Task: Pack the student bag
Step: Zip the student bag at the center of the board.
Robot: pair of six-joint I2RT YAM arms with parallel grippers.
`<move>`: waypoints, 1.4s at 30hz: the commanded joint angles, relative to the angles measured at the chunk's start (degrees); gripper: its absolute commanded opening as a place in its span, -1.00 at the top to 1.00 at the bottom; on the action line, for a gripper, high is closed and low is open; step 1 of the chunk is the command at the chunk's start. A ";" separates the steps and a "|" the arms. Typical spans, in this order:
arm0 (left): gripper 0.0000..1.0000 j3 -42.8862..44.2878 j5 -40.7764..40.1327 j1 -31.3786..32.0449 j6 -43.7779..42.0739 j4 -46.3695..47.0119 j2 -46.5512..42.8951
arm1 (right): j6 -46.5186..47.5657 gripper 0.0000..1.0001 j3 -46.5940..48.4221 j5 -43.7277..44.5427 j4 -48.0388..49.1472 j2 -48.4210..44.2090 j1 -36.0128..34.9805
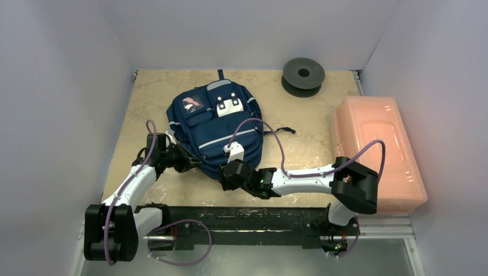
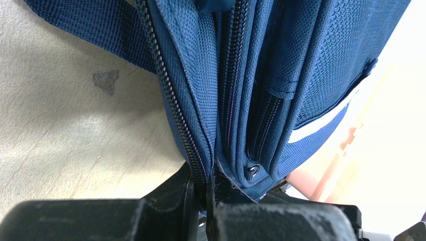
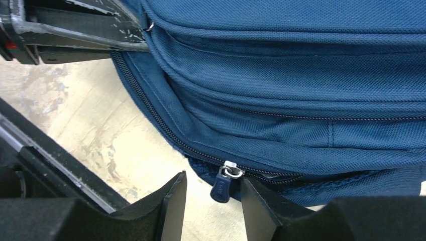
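The student bag [image 1: 213, 123], a navy backpack with white trim, lies flat in the middle of the table. My left gripper [image 1: 185, 163] is at its near left corner. In the left wrist view, the left gripper [image 2: 210, 188] is shut on the bag's zipper edge [image 2: 193, 145]. My right gripper [image 1: 226, 175] is at the bag's near edge. In the right wrist view it [image 3: 213, 182] stands open around a blue zipper pull [image 3: 221, 187]. The pull hangs from a silver slider [image 3: 231, 168], close to the right finger.
A pink translucent plastic box [image 1: 374, 149] with its lid on stands along the right side. A black spool [image 1: 303, 75] sits at the back, near the wall. Grey walls enclose the tabletop [image 1: 149, 98] on three sides. The left gripper's fingers [image 3: 75, 30] show at the top left of the right wrist view.
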State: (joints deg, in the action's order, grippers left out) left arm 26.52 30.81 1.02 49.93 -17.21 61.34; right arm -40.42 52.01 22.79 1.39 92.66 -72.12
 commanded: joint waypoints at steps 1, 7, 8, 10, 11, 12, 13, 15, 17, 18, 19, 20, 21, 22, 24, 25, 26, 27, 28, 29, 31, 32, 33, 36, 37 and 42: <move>1.00 0.40 3.93 -0.22 -0.05 2.73 -1.61 | 0.91 0.07 2.15 5.52 1.49 0.39 -0.22; 1.00 6.21 0.01 -2.62 -7.69 -6.70 -0.28 | 0.91 0.07 2.34 11.43 -8.14 -2.02 -0.22; 1.00 9.08 -2.03 -4.07 -10.95 -10.43 0.73 | 4.12 0.63 0.60 11.48 -9.09 -3.86 -0.22; 1.00 14.46 -4.66 -7.40 -17.29 -16.36 3.63 | 13.69 1.00 -5.13 9.95 -7.18 -8.56 -0.22; 1.00 16.74 -5.06 -8.76 -19.77 -18.48 4.96 | 16.96 1.00 -8.52 9.31 -4.97 -11.19 -0.13; 1.00 18.29 -4.64 -10.15 -21.41 -19.83 6.23 | 19.10 1.00 -11.30 9.09 -3.10 -13.98 0.29; 1.00 19.62 -4.42 -10.95 -22.89 -21.03 7.13 | 20.52 1.00 -13.31 8.52 -2.30 -16.97 1.14; 1.00 20.28 -2.89 -11.24 -22.90 -21.38 7.79 | 22.06 1.00 -15.88 3.69 0.50 -19.86 4.30; 1.00 17.31 0.96 -11.16 -19.90 -18.17 6.44 | 21.52 1.00 -16.22 -4.29 5.31 -20.37 6.13; 1.00 15.57 2.60 -11.14 -18.02 -15.94 5.52 | 21.15 1.00 -15.96 -4.86 7.50 -19.99 6.19; 1.00 14.28 3.82 -11.20 -16.94 -14.77 5.00 | 20.00 1.00 -15.17 -5.31 9.18 -19.26 6.20; 1.00 13.69 4.33 -11.19 -16.46 -14.64 4.78 | 19.57 1.00 -14.23 -5.42 9.62 -18.21 6.20; 1.00 13.57 4.01 -11.24 -16.45 -15.52 4.51 | 19.74 1.00 -13.61 -5.11 9.79 -17.23 6.20; 0.70 13.63 3.24 -11.27 -16.71 -17.41 4.07 | 20.14 1.00 -13.26 -4.03 9.67 -16.49 6.39; 0.14 13.14 2.76 -11.11 -17.26 -19.01 1.10 | 21.52 1.00 -12.36 -4.23 8.92 -15.72 6.63; -0.03 12.17 3.10 -10.47 -16.51 -19.19 -1.62 | 22.66 1.00 -12.03 -4.52 8.57 -15.74 6.64; -0.18 11.91 2.91 -9.52 -15.82 -20.02 -4.62 | 23.48 1.00 -11.91 -5.82 8.47 -16.06 6.64; -0.25 11.69 1.81 -7.76 -14.63 -21.59 -7.70 | 23.35 1.00 -12.02 -6.53 8.46 -16.55 6.64; -0.27 11.10 1.01 -5.32 -12.10 -22.45 -11.02 | 23.15 1.00 -12.28 -7.38 8.66 -17.27 6.64; -0.27 9.69 0.15 -2.69 -8.55 -22.74 -14.38 | 23.18 1.00 -12.47 -8.17 8.86 -17.90 6.64; -0.29 3.86 -1.12 4.08 6.78 -20.61 -20.80 | 24.03 1.00 -12.26 -9.53 8.73 -18.78 6.64; -0.29 0.21 -1.77 7.29 14.58 -18.29 -25.01 | 24.85 1.00 -11.86 -10.32 8.35 -18.78 6.64; -0.28 -3.01 -2.88 10.48 21.90 -15.21 -27.97 | 25.73 1.00 -11.41 -11.30 7.60 -18.69 6.66; -0.40 -9.55 -10.57 19.08 37.88 -7.34 -32.80 | 27.05 1.00 -11.33 -12.27 6.84 -18.70 6.38; -0.46 -9.95 -12.83 20.81 40.44 -5.80 -32.20 | 27.51 1.00 -11.65 -12.44 6.86 -18.81 6.38; -0.56 -4.10 -15.65 27.10 43.30 2.23 -17.88 | 30.76 1.00 -11.41 -14.40 6.68 -18.22 5.44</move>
State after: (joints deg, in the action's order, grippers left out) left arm 16.84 20.18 24.36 83.05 -27.42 34.52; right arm -13.69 38.24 11.29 7.92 75.68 -65.58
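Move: The zipper pull sits almost between the right hand's open fingers, about 1 cm ahead and 1 cm to the right, at finger height. From that hand the middle of the student bag is some 17 cm ahead and 2 cm left, and the loose strap about 16 cm ahead and 20 cm right. The left hand already pinches the bag's left lower edge; from there the pull lies roughly 9 cm right and 5 cm back. The right fingers shut on the zipper pull and draw it about 5 cm to the right along the bag's near edge, rising some 4 cm and sinking back a little; the hand then stays put, turning counter-clockwise. The left hand, still pinching, tugs the edge some 4 cm left and slightly up, then opens, lifts off and swings back and to the right around the near corner, dipping low again, towards the right hand. ##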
